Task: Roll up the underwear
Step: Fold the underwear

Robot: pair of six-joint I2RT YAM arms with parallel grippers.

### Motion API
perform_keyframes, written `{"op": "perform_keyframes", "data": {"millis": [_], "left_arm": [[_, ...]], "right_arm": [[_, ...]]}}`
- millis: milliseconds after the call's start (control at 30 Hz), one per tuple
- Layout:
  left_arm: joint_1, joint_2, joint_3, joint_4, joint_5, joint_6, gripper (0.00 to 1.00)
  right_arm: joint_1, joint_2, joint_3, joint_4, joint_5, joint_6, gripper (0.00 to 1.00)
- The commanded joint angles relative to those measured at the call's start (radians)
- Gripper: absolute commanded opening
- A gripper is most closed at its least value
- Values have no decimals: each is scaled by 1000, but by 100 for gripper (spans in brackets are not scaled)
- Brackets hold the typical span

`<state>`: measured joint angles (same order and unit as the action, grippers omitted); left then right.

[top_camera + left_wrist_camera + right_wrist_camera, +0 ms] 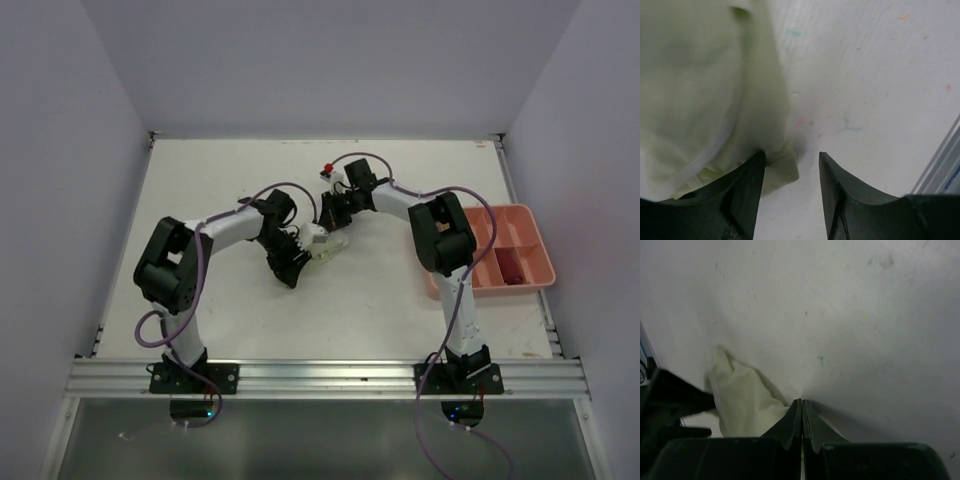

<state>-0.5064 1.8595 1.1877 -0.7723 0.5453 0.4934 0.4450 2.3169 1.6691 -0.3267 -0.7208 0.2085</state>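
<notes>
A pale yellow-green underwear [333, 247] lies bunched on the white table near the middle. In the left wrist view this underwear [705, 90] fills the upper left. My left gripper [791, 156] is open, its left finger resting against the cloth's lower edge, with a corner of the cloth between the jaws. My right gripper [801, 401] is shut with its tips down on the table. The same underwear [745, 395] lies just left of its fingers, and some cloth shows between them. From above, the left gripper [303, 258] and right gripper [335, 228] meet at the garment from opposite sides.
A salmon-pink tray [545, 262] with compartments sits at the right edge of the table, with a dark red garment [509, 268] in one compartment. The right arm's elbow hangs over the tray's left side. White walls enclose the table on three sides.
</notes>
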Motion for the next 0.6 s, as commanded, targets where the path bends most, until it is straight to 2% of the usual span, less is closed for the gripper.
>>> {"op": "perform_keyframes", "data": {"millis": [0, 133, 233, 367, 567], "left_arm": [[94, -2, 81, -15, -186, 138, 52], [218, 15, 176, 30, -248, 148, 52], [256, -18, 211, 27, -226, 143, 54], [261, -111, 139, 54, -205, 137, 55], [261, -154, 30, 18, -39, 5, 54]], "right_arm": [[-18, -94, -101, -116, 41, -115, 0], [-26, -189, -195, -164, 31, -120, 0], [-25, -237, -264, -201, -25, -89, 2], [-19, -332, -322, -256, -104, -106, 2], [-37, -343, -286, -249, -3, -152, 2]]}}
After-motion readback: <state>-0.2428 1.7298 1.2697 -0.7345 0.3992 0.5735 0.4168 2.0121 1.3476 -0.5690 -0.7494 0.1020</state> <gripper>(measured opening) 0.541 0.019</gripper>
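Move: The narrow folded underwear lies aslant on the table between the hands. Its middle is about 6 cm ahead of the left hand and 6 cm to its right, with the near-left end at that hand's half-open fingers. From the right hand the middle is some 6 cm back and 3 cm to the left, and the far-right end is by its shut fingertips. Its cloth is only a centimetre or so below either hand, with nothing else close by. Both hands spin the underwear clockwise on the table from its opposite ends: the left, fingers staying half open, pushes the near-left end forward about 13 cm and to the left, while the right, fingers kept shut, sweeps the far-right end back some 10 cm and to the right, skimming at table height. The left hand climbs as it goes, its fingertips swinging forward some 20 degrees, then eases back a little while still rising off the cloth, and the right ends by lifting a few centimetres clear. ##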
